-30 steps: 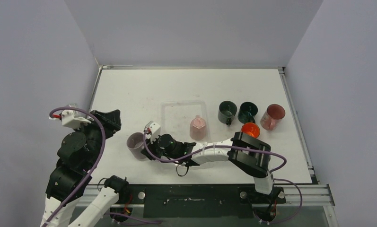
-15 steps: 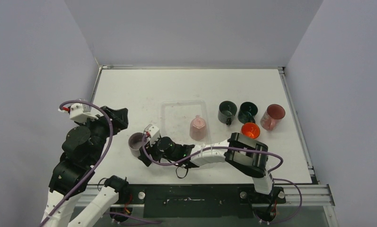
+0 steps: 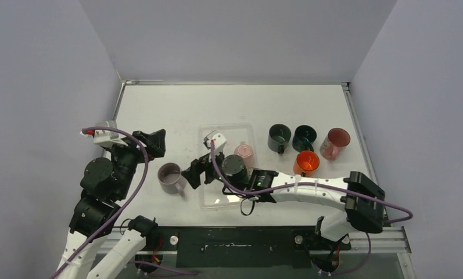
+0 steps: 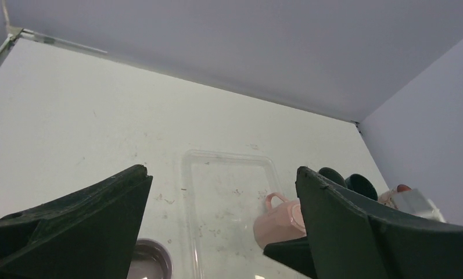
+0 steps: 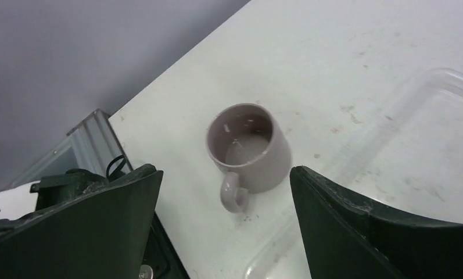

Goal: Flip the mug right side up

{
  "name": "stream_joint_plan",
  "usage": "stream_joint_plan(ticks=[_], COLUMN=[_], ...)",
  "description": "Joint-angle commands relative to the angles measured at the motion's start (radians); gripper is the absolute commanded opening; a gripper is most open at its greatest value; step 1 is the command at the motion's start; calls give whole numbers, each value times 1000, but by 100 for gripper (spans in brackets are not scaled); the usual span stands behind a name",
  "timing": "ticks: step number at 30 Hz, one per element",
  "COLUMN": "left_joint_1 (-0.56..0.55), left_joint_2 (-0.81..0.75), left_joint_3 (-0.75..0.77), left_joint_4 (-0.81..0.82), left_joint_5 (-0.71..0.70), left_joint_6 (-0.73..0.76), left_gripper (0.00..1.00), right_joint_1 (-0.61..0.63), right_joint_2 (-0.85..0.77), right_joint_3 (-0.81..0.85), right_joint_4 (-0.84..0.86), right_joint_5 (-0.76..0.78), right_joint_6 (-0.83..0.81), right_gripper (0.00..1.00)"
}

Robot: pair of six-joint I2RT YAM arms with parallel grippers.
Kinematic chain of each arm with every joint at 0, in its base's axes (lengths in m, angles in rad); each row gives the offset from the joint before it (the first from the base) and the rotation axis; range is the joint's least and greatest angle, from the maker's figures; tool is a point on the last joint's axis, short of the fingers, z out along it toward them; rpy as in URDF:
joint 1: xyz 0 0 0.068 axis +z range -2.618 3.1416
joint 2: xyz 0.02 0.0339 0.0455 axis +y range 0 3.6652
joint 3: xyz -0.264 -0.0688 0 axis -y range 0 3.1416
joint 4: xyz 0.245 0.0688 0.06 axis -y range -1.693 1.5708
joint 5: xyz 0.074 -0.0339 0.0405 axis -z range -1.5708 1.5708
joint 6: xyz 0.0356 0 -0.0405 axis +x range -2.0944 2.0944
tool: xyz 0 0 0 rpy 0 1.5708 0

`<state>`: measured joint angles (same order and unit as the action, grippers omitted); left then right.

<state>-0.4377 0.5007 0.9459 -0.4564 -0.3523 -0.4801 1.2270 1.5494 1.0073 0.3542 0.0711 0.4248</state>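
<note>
A mauve mug (image 3: 169,177) stands upright on the table, mouth up, left of the clear tray (image 3: 223,125). The right wrist view shows this mug (image 5: 249,150) empty, handle toward the camera. My right gripper (image 3: 193,173) hangs open just right of it, apart from it, over the tray's left edge; its jaws (image 5: 223,173) hold nothing. My left gripper (image 3: 155,141) is open above and behind the mug, jaws (image 4: 221,170) wide and empty. A pink mug (image 3: 243,152) stands mouth down in the tray, partly hidden by the right arm.
Right of the tray stand two dark green mugs (image 3: 279,137) (image 3: 304,138), a translucent red cup (image 3: 335,143) and an orange cup (image 3: 307,161). The right arm lies across the tray's near half. Walls enclose the table on three sides.
My right gripper opened, let go of the mauve mug and drew back rightward over the tray. The left gripper opened wider and shifted right. The mug stays standing upright.
</note>
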Motion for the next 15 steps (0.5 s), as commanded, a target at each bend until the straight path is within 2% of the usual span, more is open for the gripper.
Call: stream_joint_plan(ticks=[1,5,7,10,11,15], left_joint_1=[5,4,4,2,2,-4], left_joint_2=[26,102,145,236,283,385], left_joint_3=[4,23,30,62,71,61], left_joint_4=[118,84,76,25,14,37], left_joint_5=[146,174,225,299,329,470], left_joint_6=[104,101,91,69,61,47], left_gripper=[97,97,98,100,95,95], right_joint_1=[-55,-141,-208,-292,-316,-394], right_joint_2=[-179,-311,-352,-378,-372,-285], right_joint_3=[-71,-108,-108,-100,-90,-23], right_joint_4=[-222,-489,-615,-738,-756,-809], right_joint_5=[228,404,429,421,399,324], right_joint_6=[101,258,333,397,404,424], right_gripper=[84,84,84,83,83,79])
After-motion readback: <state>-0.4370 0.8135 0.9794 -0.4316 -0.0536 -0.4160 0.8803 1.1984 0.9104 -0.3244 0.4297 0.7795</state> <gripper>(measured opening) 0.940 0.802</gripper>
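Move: Ahead and to the right of the right hand, about 8 cm farther out, 18 cm right and 12 cm down, the pink mug stands upside down in the tray. The nearer green mug is some 13 cm ahead and 31 cm right of that hand, the grey mug 7 cm to its left and 1 cm back, both about 12 cm below. From the left hand the pink mug lies roughly 24 cm right, 2 cm ahead and 27 cm down. Swinging away from the grey mug, the open right hand sweeps about 22 cm right and 10 cm forward towards the pink mug, turning some 45 degrees clockwise, tipping down and sinking late. The left hand, also wide open, comes in from the other side, going right and then down and forward as its wrist turns clockwise and tips down; neither touches anything. ##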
